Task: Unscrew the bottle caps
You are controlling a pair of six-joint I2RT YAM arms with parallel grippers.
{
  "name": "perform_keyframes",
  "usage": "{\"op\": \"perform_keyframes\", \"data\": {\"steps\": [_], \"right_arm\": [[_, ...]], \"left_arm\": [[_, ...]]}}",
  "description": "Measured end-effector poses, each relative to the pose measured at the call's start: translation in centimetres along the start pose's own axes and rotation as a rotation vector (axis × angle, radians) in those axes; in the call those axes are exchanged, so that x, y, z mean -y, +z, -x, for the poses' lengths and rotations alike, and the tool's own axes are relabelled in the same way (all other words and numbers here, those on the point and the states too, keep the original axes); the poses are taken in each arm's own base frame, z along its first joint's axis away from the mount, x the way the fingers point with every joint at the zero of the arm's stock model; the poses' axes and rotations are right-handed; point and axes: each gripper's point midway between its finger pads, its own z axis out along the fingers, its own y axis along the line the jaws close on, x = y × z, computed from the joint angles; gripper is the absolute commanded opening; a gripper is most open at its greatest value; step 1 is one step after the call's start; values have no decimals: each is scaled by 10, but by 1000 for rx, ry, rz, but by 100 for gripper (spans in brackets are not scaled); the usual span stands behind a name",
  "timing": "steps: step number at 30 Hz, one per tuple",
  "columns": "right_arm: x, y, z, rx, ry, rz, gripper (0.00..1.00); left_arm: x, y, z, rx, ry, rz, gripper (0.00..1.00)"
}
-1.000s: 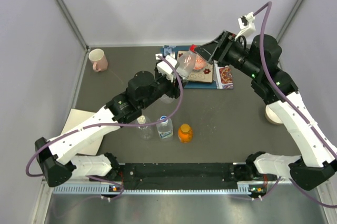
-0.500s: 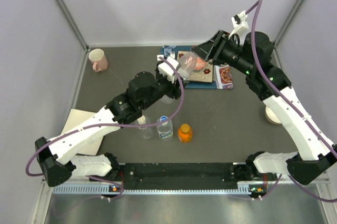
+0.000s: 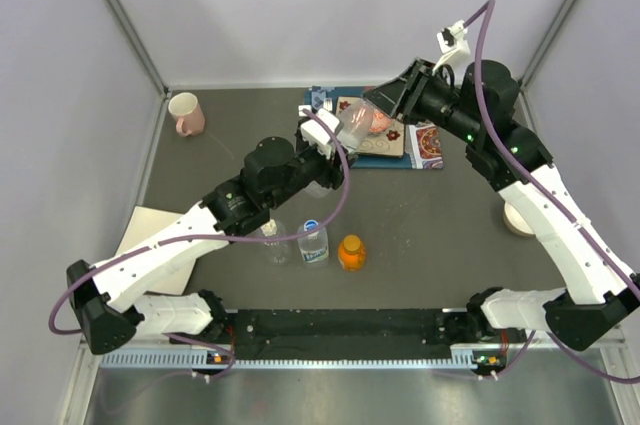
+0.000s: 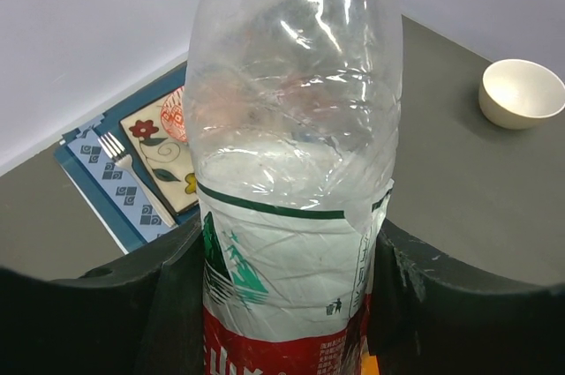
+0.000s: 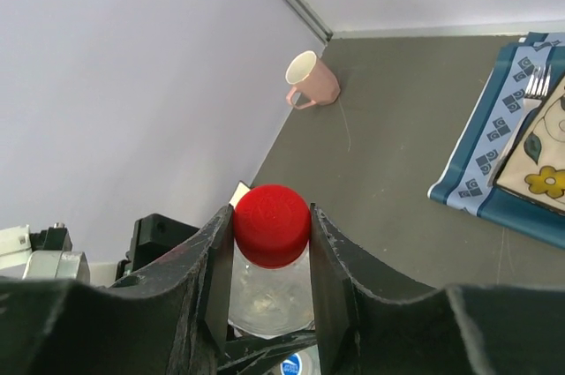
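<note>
My left gripper (image 4: 287,304) is shut round the labelled body of the clear bottle with the red label (image 4: 291,172), which it holds tilted above the table (image 3: 352,125). My right gripper (image 5: 272,216) is shut on that bottle's red cap (image 5: 272,212), one finger pressing each side. In the top view the right gripper (image 3: 372,103) hides this cap. Three more bottles stand upright near the front. They are a plain clear one with a white cap (image 3: 274,240), one with a blue-white label and blue cap (image 3: 313,241), and a short orange one (image 3: 351,252).
A pink mug (image 3: 185,113) stands at the back left. A blue placemat with a plate and fork (image 3: 400,140) lies at the back, under the held bottle. A white bowl (image 3: 518,217) sits at the right and a beige sheet (image 3: 150,235) at the left.
My right gripper has moved in over the red cap and closed on it. The left arm and the bottle it holds have stayed where they were.
</note>
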Motion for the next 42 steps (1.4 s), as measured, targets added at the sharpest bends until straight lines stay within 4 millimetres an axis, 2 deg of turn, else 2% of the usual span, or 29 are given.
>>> {"op": "perform_keyframes", "data": {"steps": [4, 7, 16, 23, 33, 42], "right_arm": [[-4, -2, -3, -20, -51, 35, 0], [-11, -9, -8, -33, -105, 84, 0], [-50, -61, -10, 6, -308, 300, 0], [-74, -97, -19, 79, -430, 475, 0], [-105, -126, -28, 84, -556, 685, 0], [-118, -142, -37, 64, -650, 812, 0]], "left_arm": [[5, -3, -2, 3, -5, -38, 43], [15, -10, -1, 11, -24, -117, 42], [64, -41, 20, 62, -114, -459, 42], [90, -68, 30, 72, -197, -731, 42], [107, -103, 45, 63, -302, -1035, 44], [118, -123, 49, 29, -310, -1225, 45]]}}
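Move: The left hand already grips the body of the red-capped bottle; its cap is about 10 cm above that hand, 3 cm ahead and 3 cm to the right, already pinched between the right fingers. From the left hand, the blue-capped bottle stands some 9 cm back, 6 cm left and 22 cm down. The orange bottle is roughly 12 cm back, 3 cm right and 25 cm down, and the plate 28 cm ahead, 8 cm right, 29 cm down. Back towards the robot's base by some 17 cm and up about 6 cm, both hands carry the bottle together over the standing bottles, twisting against each other. The left hand, still clasping the body, swings clockwise by about 70 degrees. The right hand keeps its pinch on the red cap and turns counter-clockwise while tilting round, until its fingers point left and slightly up. ##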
